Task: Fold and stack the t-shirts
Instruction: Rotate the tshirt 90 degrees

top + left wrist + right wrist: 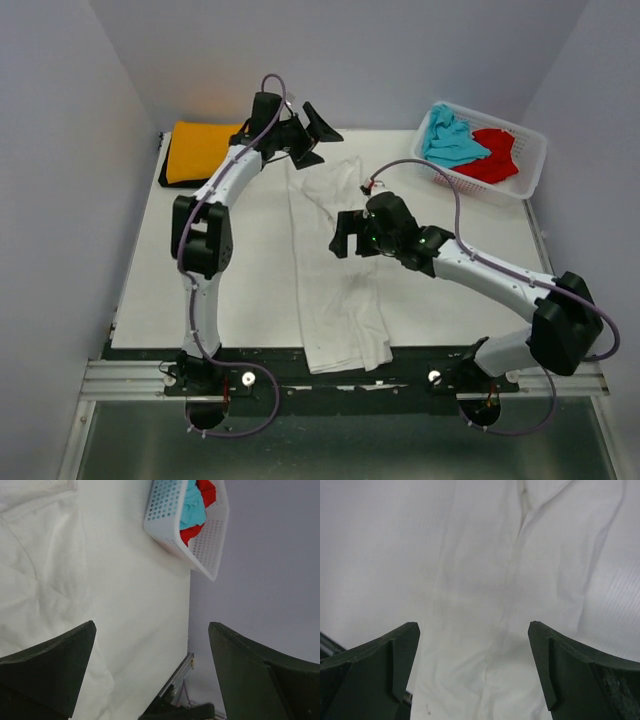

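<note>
A white t-shirt [335, 290] [40, 570] [510, 580] lies as a long narrow strip down the middle of the table, its near end reaching the front edge. My left gripper [312, 138] [151, 625] hangs open above the strip's far end, holding nothing. My right gripper [340, 233] [474, 625] hovers open over the strip's middle, near its right edge, also empty. An orange-yellow t-shirt [200, 150] lies folded at the back left, on a black t-shirt [167, 160] that shows only as a dark edge. A turquoise t-shirt [450, 140] [192, 507] and a red t-shirt [495, 155] [207, 490] lie crumpled in the basket.
The white lattice basket [535, 165] [165, 500] stands at the back right corner, close to the right wall. Grey walls close in the table on the left, back and right. A metal rail [340, 380] runs along the front edge.
</note>
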`<state>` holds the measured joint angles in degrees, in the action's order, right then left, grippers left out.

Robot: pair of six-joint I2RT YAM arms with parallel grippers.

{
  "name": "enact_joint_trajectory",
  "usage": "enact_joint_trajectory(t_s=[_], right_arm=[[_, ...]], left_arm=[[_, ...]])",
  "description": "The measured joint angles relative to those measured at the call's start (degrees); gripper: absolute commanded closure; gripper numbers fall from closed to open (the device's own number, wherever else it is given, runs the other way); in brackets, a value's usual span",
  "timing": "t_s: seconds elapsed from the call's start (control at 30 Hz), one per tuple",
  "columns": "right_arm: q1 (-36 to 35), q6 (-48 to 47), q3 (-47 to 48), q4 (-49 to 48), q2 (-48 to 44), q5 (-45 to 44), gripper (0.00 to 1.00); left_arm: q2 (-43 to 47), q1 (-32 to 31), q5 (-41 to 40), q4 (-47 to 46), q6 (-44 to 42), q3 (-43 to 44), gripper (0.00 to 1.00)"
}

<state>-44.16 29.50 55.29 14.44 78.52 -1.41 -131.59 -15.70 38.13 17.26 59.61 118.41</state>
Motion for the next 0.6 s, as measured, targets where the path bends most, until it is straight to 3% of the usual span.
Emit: enact_joint_trajectory(t_s=[0.23,0.33,0.5,0.6], right_arm=[[4.15,-1.25,15.39,-1.55,20.09,-5.31,0.00],[5.90,-2.62,22.88,-2.25,29.42,-5.84,0.00],[6.45,-5.03,32.74,-3.19,42.01,-7.41,0.00],[6.38,-6.60,38.64,-3.37,48.92,-9.29,0.00]], left_arm=[[40.57,-0.17,-11.06,-4.63,-10.12,-36.04,0.01],[52.24,-0.15,-17.57,-7.08,-11.34,-52.28,0.01],[55.08,-0.42,-24.00,-5.62,-11.19,-71.08,0.01],[55.49,-1.75,-25.07,-3.19,-11.65,-77.79,0.01]])
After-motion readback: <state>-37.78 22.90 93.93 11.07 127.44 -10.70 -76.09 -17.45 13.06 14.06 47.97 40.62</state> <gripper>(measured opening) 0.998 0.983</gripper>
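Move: The white t-shirt lies lengthwise, its middle some 21 cm back from the left hand, 3 cm to its right and 19 cm below. From the right hand that middle is about 6 cm ahead, 3 cm left and 14 cm down; the shirt's bunched fold is roughly 20 cm ahead, 3 cm left. The orange folded shirt stands about 7 cm ahead and 28 cm left of the left hand; the basket is about 30 cm ahead and 29 cm right of the right hand. No clear contact yet: the right hand reaches forward about 19 cm and sinks steadily over the t-shirt, drifting a little left, until its open fingers come close to the bunched fold. The left hand, also open, swings back about 25 cm and left, arcing up before dropping well below its starting height beside the shirt's left edge, rolling some 30 degrees with its left side rising. ##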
